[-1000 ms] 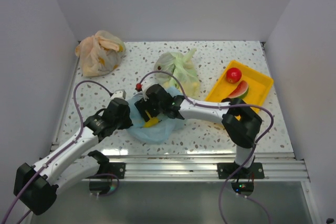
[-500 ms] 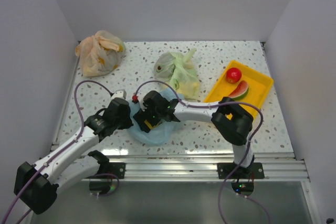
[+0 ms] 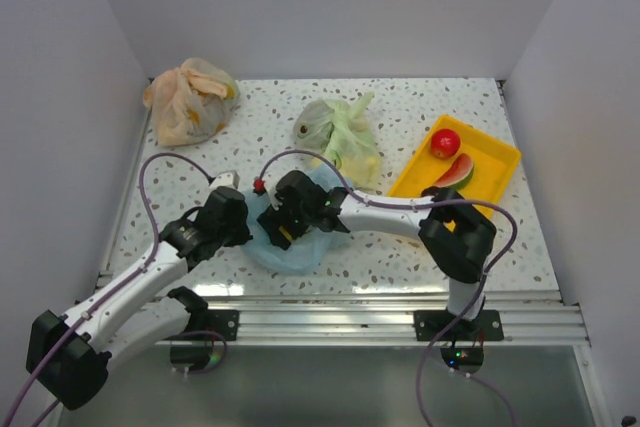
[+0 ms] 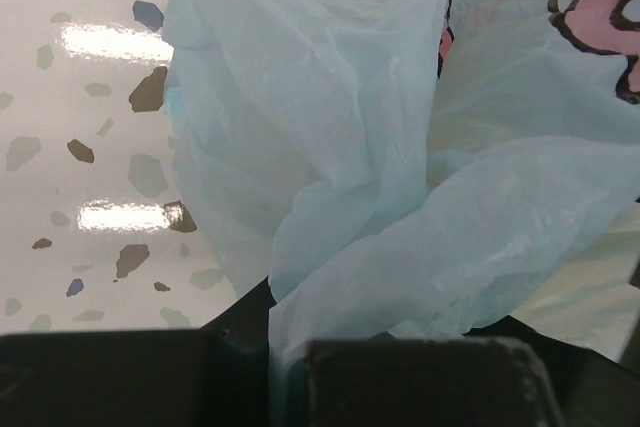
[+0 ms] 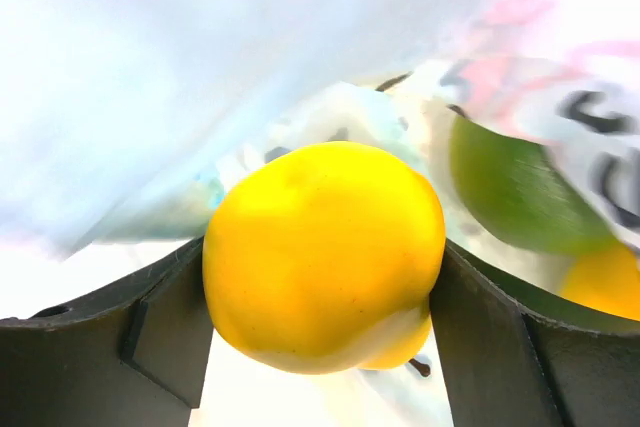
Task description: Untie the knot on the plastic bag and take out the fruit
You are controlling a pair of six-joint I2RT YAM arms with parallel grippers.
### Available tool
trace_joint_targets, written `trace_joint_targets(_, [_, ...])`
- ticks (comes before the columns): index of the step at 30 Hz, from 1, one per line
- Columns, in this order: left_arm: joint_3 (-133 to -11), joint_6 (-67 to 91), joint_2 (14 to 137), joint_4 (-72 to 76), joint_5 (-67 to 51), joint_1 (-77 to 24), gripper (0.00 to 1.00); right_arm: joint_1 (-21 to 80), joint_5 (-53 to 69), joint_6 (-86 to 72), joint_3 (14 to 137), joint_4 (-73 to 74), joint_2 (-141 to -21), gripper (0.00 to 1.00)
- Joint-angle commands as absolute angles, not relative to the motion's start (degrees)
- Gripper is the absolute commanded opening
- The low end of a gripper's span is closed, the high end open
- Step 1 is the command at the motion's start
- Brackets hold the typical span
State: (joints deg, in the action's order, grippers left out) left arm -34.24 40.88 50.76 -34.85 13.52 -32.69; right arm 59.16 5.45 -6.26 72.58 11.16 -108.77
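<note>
The light blue plastic bag [image 3: 290,247] lies near the table's front edge, between my two grippers; no tied knot shows. My left gripper [image 3: 243,222] is shut on a fold of the blue bag [image 4: 400,247] at its left side. My right gripper [image 3: 281,228] is inside the bag's mouth, shut on a yellow pear [image 5: 325,252]. A green round fruit [image 5: 520,197] and another yellow fruit [image 5: 605,282] lie in the bag behind it. A red apple [image 3: 446,143] and a watermelon slice [image 3: 456,173] lie in the yellow tray [image 3: 500,162].
A pale green tied bag [image 3: 342,133] lies behind the blue bag. An orange bag [image 3: 190,99] sits at the back left. White walls enclose the table on three sides. A metal rail [image 3: 380,309] runs along the front edge.
My right gripper has moved toward the front and down into the blue bag's mouth, with the yellow pear now between its fingers. The left arm has held still.
</note>
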Motion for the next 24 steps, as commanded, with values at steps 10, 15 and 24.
trace_joint_targets(10, [-37.2,39.3,50.0,-35.9,17.8,-32.6,0.0,59.3,0.2,-5.2,70.5,11.6,-91.2,0.29])
trace_joint_targets(15, [-37.0,39.3,50.1,-35.9,17.2,-32.6,0.0,58.7,-8.6,-4.2,71.1,11.8,-84.3,0.28])
trace_joint_targets(24, [-36.7,38.8,50.0,-35.2,16.7,-32.6,0.0,45.3,-25.0,-7.5,67.3,16.9,-72.7,0.31])
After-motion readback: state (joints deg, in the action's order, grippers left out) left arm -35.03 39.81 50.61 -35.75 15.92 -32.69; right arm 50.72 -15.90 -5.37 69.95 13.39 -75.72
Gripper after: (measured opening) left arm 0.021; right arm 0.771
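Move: The yellow fruit is already between the right fingers, down inside the blue bag. From this hand the yellow box's middle lies about 42 cm right, 13 cm ahead and slightly lower; the watermelon slice in it is some 43 cm right and 17 ahead. The green fruit left in the bag lies roughly 6 cm ahead and 3 right, the green bag about 25 ahead and 14 right. From the left hand, the box is some 51 cm right and 14 ahead. Keep the right fingers clamped on the yellow fruit and lift it almost straight up out of the blue bag, some 23 cm in all; over the last part, swing right about 12 cm and a little forward towards the yellow box. Let the wrist tip the fingers up and turn clockwise as it climbs. Keep the left fingers pinching the bag's left edge, practically still. ##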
